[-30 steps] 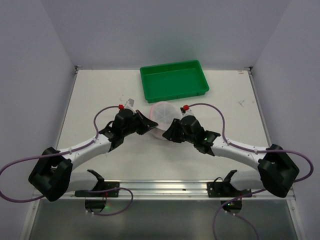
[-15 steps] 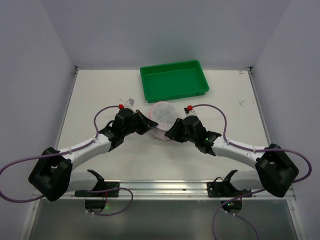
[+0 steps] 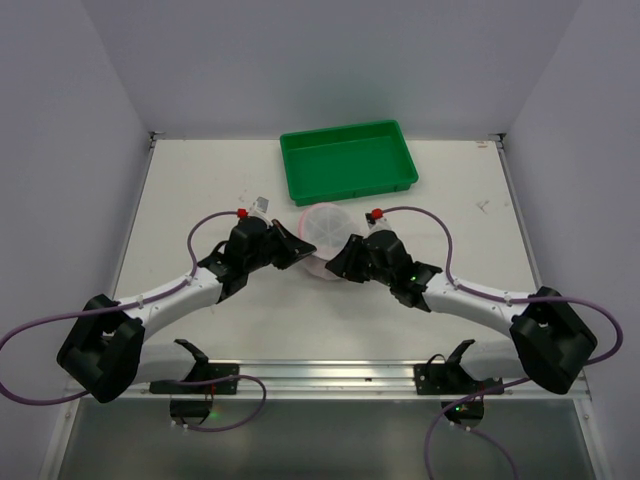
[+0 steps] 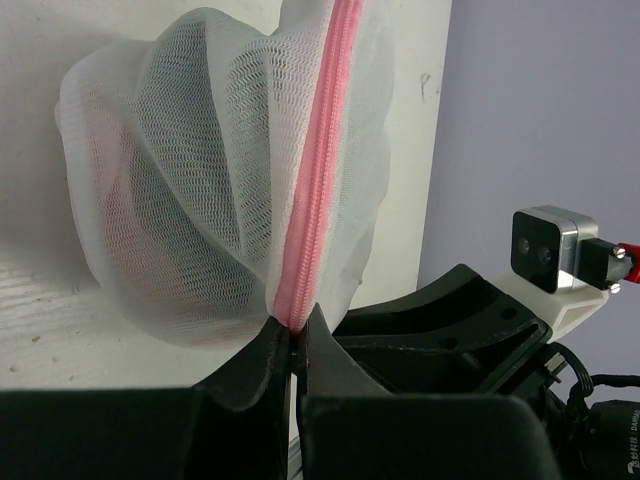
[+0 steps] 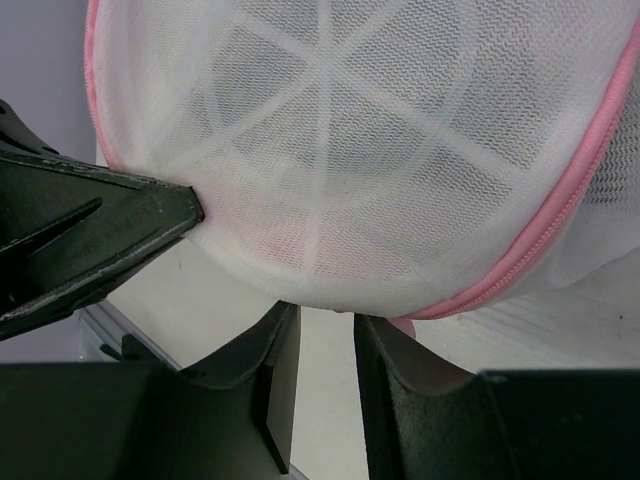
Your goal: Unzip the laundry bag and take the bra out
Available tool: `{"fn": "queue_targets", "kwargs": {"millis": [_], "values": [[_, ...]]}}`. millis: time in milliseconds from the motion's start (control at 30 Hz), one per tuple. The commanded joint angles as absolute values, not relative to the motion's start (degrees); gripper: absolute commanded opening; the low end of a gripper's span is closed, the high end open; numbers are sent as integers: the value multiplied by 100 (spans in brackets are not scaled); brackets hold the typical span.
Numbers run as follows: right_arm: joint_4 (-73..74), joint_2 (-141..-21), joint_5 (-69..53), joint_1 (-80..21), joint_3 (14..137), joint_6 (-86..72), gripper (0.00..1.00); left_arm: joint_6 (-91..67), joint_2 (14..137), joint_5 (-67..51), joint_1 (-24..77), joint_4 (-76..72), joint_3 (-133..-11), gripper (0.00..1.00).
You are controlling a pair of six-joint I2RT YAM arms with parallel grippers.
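Note:
The laundry bag [image 3: 323, 230] is a round white mesh pouch with a pink zipper edge, standing on the table between my two grippers. In the left wrist view the bag [image 4: 200, 170] bulges above my left gripper [image 4: 297, 335], which is shut on the pink zipper edge [image 4: 320, 180]. In the right wrist view the bag [image 5: 360, 140] fills the upper frame, and something pink shows faintly through the mesh. My right gripper [image 5: 325, 325] is open just under the bag's lower edge, beside the zipper [image 5: 540, 250]. The bra itself is hidden inside.
A green rectangular tray [image 3: 347, 160] sits at the back of the table behind the bag. The left gripper's body shows at the left of the right wrist view [image 5: 90, 230]. Purple cables loop beside both arms.
My right gripper has shifted slightly left, closer to the bag's lower right edge. The left arm and the bag have not visibly moved.

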State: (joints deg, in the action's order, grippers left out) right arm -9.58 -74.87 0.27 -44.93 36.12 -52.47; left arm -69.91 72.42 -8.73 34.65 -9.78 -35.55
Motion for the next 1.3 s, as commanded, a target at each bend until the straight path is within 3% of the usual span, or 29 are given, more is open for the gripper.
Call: {"fn": "queue_targets", "kwargs": {"millis": [0, 200, 567, 733, 800, 1267], "values": [[-1011, -7576, 237, -4465, 3770, -5203, 30, -7022, 7198, -940, 3507, -1081, -3806, 0], [-633, -7638, 659, -4465, 3841, -5247, 29, -7005, 7163, -914, 3516, -1046, -3797, 0], [-791, -7655, 510, -4465, 3937, -4975, 8, -6987, 7172, -896, 3516, -1028, -3806, 0], [-756, -7559, 413, -4474, 3973, -4764, 7, -6943, 7172, -861, 3516, -976, -3797, 0], [-765, -7489, 387, -4474, 3955, -4694, 0, -6917, 7172, -844, 3516, -958, -3788, 0], [227, -6461, 405, -4140, 3631, -3710, 0, -6320, 7093, -720, 3288, -405, -3771, 0]]}}
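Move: The zip pull, a small pink tab on the near edge of the laundry bag, hangs about 1 cm ahead of the right hand's parted fingertips, 1 cm to their left and some 2 cm lower. The bag's round mesh panel spreads about 8 cm ahead of that hand, roughly level sideways; the left fingertips are some 4 cm ahead, 4 cm left and 2 cm higher. From the left hand, the pull lies about 3 cm back, 4 cm right and 4 cm below. Dipping nearly 2 cm and about 1 cm to its right beside the zip pull, the right hand shuts its fingers from about a third open, then draws away from the bag, up some 3 cm and right 2 to 3 cm, tilting about 10 degrees. The left fingers keep their pinch on the zip's end, starting at the last to sink about 1 cm and edge left. ##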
